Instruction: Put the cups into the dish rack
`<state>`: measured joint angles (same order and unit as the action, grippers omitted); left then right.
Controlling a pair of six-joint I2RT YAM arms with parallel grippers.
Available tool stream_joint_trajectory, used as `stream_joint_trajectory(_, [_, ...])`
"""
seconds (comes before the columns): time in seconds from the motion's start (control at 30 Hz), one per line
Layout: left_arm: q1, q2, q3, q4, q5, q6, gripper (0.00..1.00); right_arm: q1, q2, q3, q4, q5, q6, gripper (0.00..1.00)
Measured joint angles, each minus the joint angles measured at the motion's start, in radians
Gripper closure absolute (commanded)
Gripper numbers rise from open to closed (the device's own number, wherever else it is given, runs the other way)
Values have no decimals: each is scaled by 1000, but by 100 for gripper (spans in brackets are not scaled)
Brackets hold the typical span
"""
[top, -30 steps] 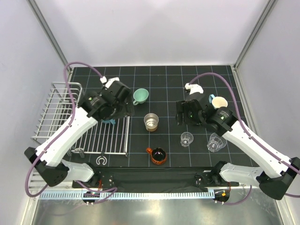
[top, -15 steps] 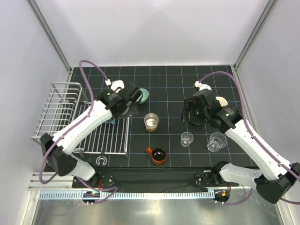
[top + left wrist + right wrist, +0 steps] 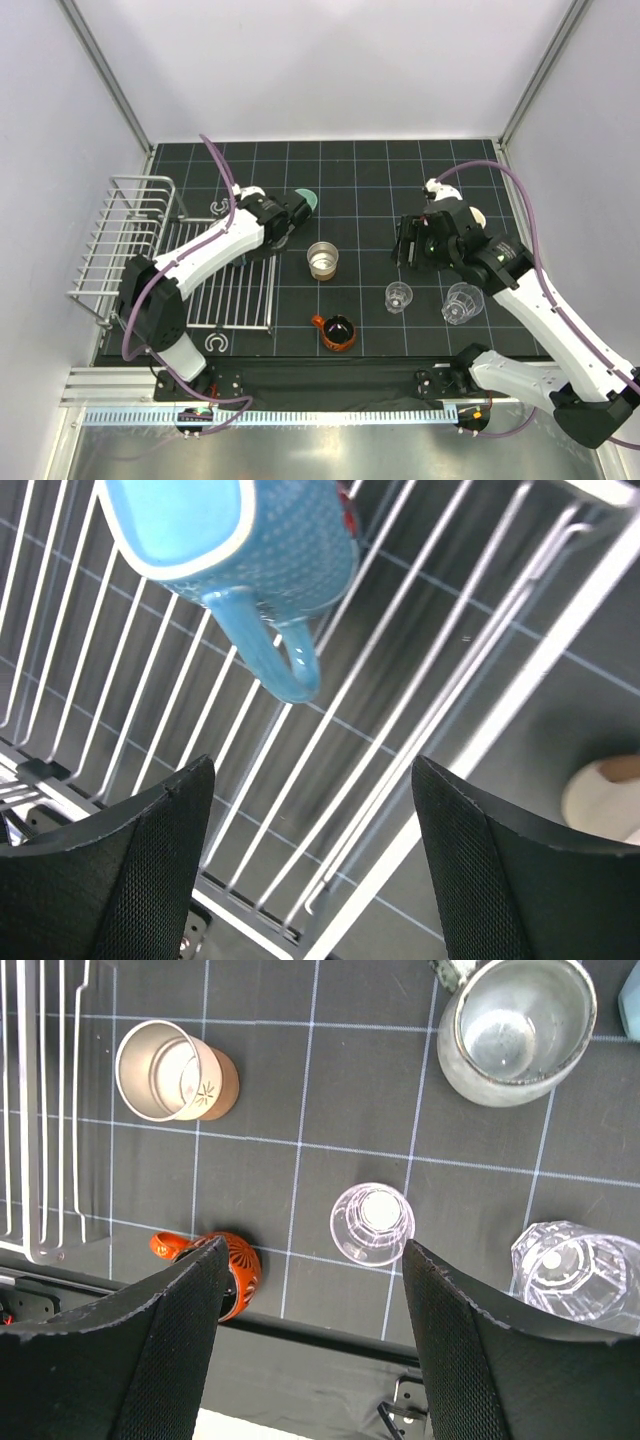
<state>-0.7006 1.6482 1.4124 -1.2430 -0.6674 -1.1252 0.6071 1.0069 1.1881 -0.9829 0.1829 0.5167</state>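
A blue mug (image 3: 240, 540) lies on the slats of the dish rack (image 3: 420, 680), apart from my open left gripper (image 3: 312, 780), whose jaws hold nothing. From above, that left gripper (image 3: 272, 225) hangs over the rack's far right corner, half hiding the mint green cup (image 3: 307, 199). My right gripper (image 3: 315, 1250) is open and empty high over the mat. Under it stand a small clear cup (image 3: 372, 1223), a faceted clear cup (image 3: 575, 1270), an orange cup (image 3: 225, 1272), a steel cup (image 3: 175, 1070) and a grey cup (image 3: 515, 1025).
The rack's raised basket (image 3: 125, 235) stands at the far left, its flat slatted part (image 3: 235, 295) beside it. The steel cup (image 3: 322, 260), orange cup (image 3: 337, 331) and both clear cups (image 3: 399, 296) (image 3: 462, 303) stand spread over the mat's middle and right. Walls close in on three sides.
My left gripper has come down toward the rack, where the blue mug still lies on the slats. The right arm has shifted slightly right.
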Motion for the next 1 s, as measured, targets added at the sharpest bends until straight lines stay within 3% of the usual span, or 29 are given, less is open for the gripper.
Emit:
stream_joint_trajectory(0.4, [73, -60, -149, 166, -40, 90, 29, 0, 26, -27, 3, -20, 12, 28])
stream_joint_trajectory(1.0, [98, -8, -193, 291, -118, 166, 44, 0, 53, -27, 8, -40, 10, 28])
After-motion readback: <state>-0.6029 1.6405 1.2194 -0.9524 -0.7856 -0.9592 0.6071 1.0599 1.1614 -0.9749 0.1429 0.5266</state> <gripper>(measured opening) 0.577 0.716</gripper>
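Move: From the left hand, the blue mug lying on the rack is about 8 cm ahead, 8 left and 8 below; the tan cup sits 4 ahead, 13 right, the green cup 16 ahead, 9 right. From the right hand, that mug is about 13 ahead, 42 left; the small glass is level with it, 3 left and 19 below, the grey mug 12 ahead, 3 right, the large glass 1 back, 12 right. Left hand moves left, forward and down, about 6 cm, towards the mug handle, fingers narrowing; right sinks slightly. ##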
